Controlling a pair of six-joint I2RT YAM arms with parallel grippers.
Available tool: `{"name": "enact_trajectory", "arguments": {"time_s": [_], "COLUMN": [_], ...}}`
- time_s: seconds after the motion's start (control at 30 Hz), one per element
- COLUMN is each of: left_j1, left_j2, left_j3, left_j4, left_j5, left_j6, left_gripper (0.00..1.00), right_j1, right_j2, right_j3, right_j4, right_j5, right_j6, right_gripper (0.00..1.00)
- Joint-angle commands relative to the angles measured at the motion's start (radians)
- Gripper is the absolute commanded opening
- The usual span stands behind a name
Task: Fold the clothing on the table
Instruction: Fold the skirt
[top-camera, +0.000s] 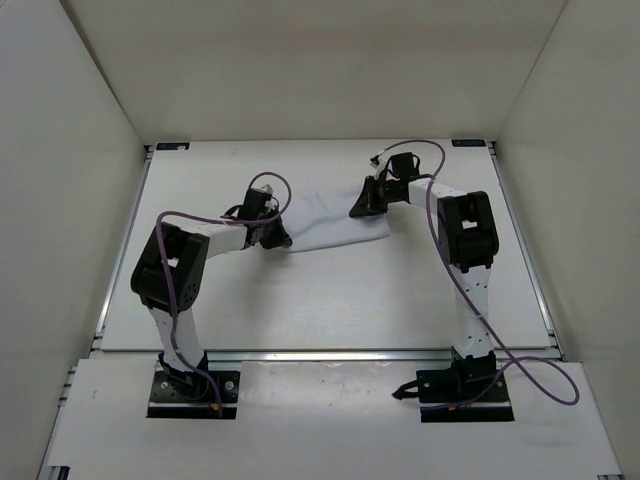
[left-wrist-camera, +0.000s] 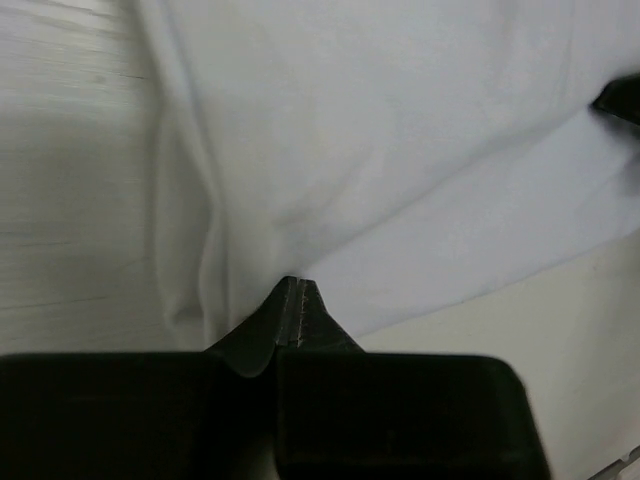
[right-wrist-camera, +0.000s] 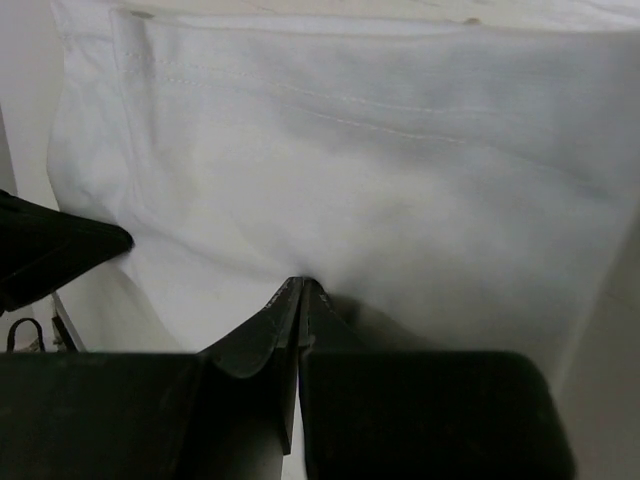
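Observation:
The clothing (top-camera: 330, 218) is a small white piece of fabric lying rumpled on the far half of the table (top-camera: 320, 300), between my two grippers. My left gripper (top-camera: 278, 238) is at its near left corner. In the left wrist view the jaws (left-wrist-camera: 296, 285) are pressed together, and folds of the clothing (left-wrist-camera: 380, 130) run into their tips. My right gripper (top-camera: 360, 207) is at the cloth's far right edge. Its jaws (right-wrist-camera: 302, 285) are also pressed together, with the clothing (right-wrist-camera: 380, 170) puckered up at the tips and a stitched hem along the far side.
Pale walls (top-camera: 70, 150) enclose the table on the left, back and right. A metal rail (top-camera: 330, 355) runs along the near edge in front of both arm bases. Purple cables (top-camera: 530, 370) loop off each arm.

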Motion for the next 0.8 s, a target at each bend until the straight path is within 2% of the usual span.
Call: {"name": "enact_trajectory", "arguments": {"time_s": [0.0, 0.13, 0.3, 0.33, 0.43, 0.5, 0.6, 0.77], "left_j1": [0.05, 0.056, 0.038, 0.038, 0.027, 0.021, 0.006, -0.083], "left_j2": [-0.043, -0.068, -0.132, -0.146, -0.134, -0.105, -0.059, 0.003], "left_j3": [-0.029, 0.012, 0.083, 0.087, 0.129, 0.178, 0.201, 0.241], "left_j4": [-0.101, -0.146, -0.142, -0.112, -0.057, -0.043, 0.0, 0.011], "left_j5": [-0.063, -0.043, 0.027, 0.038, 0.038, 0.039, -0.012, -0.164], "left_j6": [0.051, 0.078, 0.077, 0.063, 0.042, 0.028, 0.005, 0.017], "left_gripper": [0.0, 0.0, 0.0, 0.0, 0.0, 0.0, 0.0, 0.0], "right_j1": [-0.082, -0.076, -0.067, -0.07, -0.075, -0.084, -0.102, -0.122], "right_j2": [-0.027, -0.128, -0.239, -0.269, -0.354, -0.382, -0.388, -0.351], "right_j3": [-0.027, -0.06, -0.074, -0.086, -0.174, -0.243, -0.286, -0.304], "right_j4": [-0.019, -0.004, -0.053, -0.059, -0.05, -0.035, -0.074, -0.123], "right_j5": [0.036, 0.031, 0.042, 0.045, 0.091, 0.119, 0.129, 0.149], "right_j6": [-0.012, -0.02, -0.018, -0.02, -0.021, -0.033, -0.049, -0.089], "right_gripper": [0.0, 0.0, 0.3, 0.32, 0.47, 0.52, 0.54, 0.55]}}
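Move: The left hand's shut fingers already press on the skirt, its near left corner about 2 cm back and 1 cm left; the skirt's middle lies some 8 cm ahead and 11 cm right. From the right hand, also shut on the cloth, the near right corner is roughly 6 cm back and 8 cm right, and the skirt's middle level with it and 4 cm left; everything lies 1 to 2 cm below the hands. Both hands wipe the skirt outward roughly 3 cm, then rise 9, left forward, right drawing back and opening. ##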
